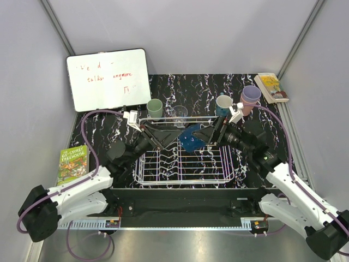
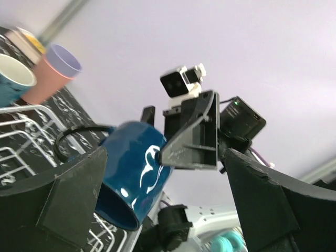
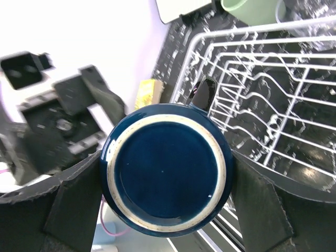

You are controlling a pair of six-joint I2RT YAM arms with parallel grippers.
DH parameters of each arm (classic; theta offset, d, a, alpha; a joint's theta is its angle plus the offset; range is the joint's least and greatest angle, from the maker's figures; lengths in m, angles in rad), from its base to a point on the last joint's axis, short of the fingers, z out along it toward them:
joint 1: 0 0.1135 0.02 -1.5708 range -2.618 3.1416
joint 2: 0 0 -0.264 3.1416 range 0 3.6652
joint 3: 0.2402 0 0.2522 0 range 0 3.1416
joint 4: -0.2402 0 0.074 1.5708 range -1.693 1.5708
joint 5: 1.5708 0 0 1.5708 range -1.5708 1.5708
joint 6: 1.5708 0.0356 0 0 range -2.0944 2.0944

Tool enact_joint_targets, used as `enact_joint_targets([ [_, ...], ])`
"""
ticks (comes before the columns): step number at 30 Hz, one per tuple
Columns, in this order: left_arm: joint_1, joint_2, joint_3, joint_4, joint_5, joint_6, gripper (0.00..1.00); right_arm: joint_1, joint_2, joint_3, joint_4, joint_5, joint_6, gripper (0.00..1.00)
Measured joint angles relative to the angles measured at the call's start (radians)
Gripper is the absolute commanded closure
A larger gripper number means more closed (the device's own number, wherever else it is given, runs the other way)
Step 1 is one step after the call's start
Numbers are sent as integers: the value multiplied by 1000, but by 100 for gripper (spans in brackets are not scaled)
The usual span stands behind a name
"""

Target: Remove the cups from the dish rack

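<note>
My right gripper (image 3: 167, 202) is shut on the dark blue cup (image 3: 165, 168), a finger on each side and the cup's base toward its camera. From above, this cup (image 1: 191, 138) hangs tilted over the back of the white wire dish rack (image 1: 185, 166), held by the right gripper (image 1: 203, 135). My left gripper (image 1: 162, 140) is open just left of it, fingers aimed at the cup (image 2: 134, 168), nothing between them. Standing on the table behind the rack are a pale green cup (image 1: 155, 108), a clear glass (image 1: 180, 114), a teal cup (image 1: 223, 103) and a lavender cup nested in a pink one (image 1: 250, 98).
A whiteboard (image 1: 108, 79) leans at the back left. One book (image 1: 72, 165) lies on the left of the table, another (image 1: 271, 87) at the back right. The rack (image 3: 273, 79) shows bare prongs under the held cup.
</note>
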Motion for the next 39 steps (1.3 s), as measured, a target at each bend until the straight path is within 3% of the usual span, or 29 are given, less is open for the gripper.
enact_joint_targets([
  [13,2,8,-66,56,34,-48,6,-12,-8,-8,113,1,39,100],
  [25,-21,197,-54,241,164,-117,44,-14,48,-12,240,-47,91,100],
  [35,-46,257,-10,304,204,-138,54,-14,49,-38,264,-66,104,100],
  [37,-46,263,2,307,207,-138,62,-14,47,-51,268,-72,106,100],
  [39,-46,272,13,302,208,-137,83,-15,42,-66,276,-77,117,100],
])
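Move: Over the dish rack, the dark blue mug hangs in the right hand's grip, its middle about 4 cm to that hand's left and 2 cm ahead, with its base in the grip. From the open left hand it lies some 9 cm to the right, 2 cm ahead and slightly lower. The rack's middle is about 25 cm below the left hand, 5 ahead and 3 right; the clear glass stands roughly 21 ahead and straight in line, 22 lower. Closing in on the mug's open end, the left hand first sinks, then goes right about 5 cm and back some 3 cm, turns roughly 15 degrees clockwise and rises a little at the end, its fingers closing from wide open to under half around the rim wall. The right hand keeps its grip on the base, lifts the mug about 3.5 cm with a slight shift left, tilts its left side up some 10 degrees, and then sinks slightly. ##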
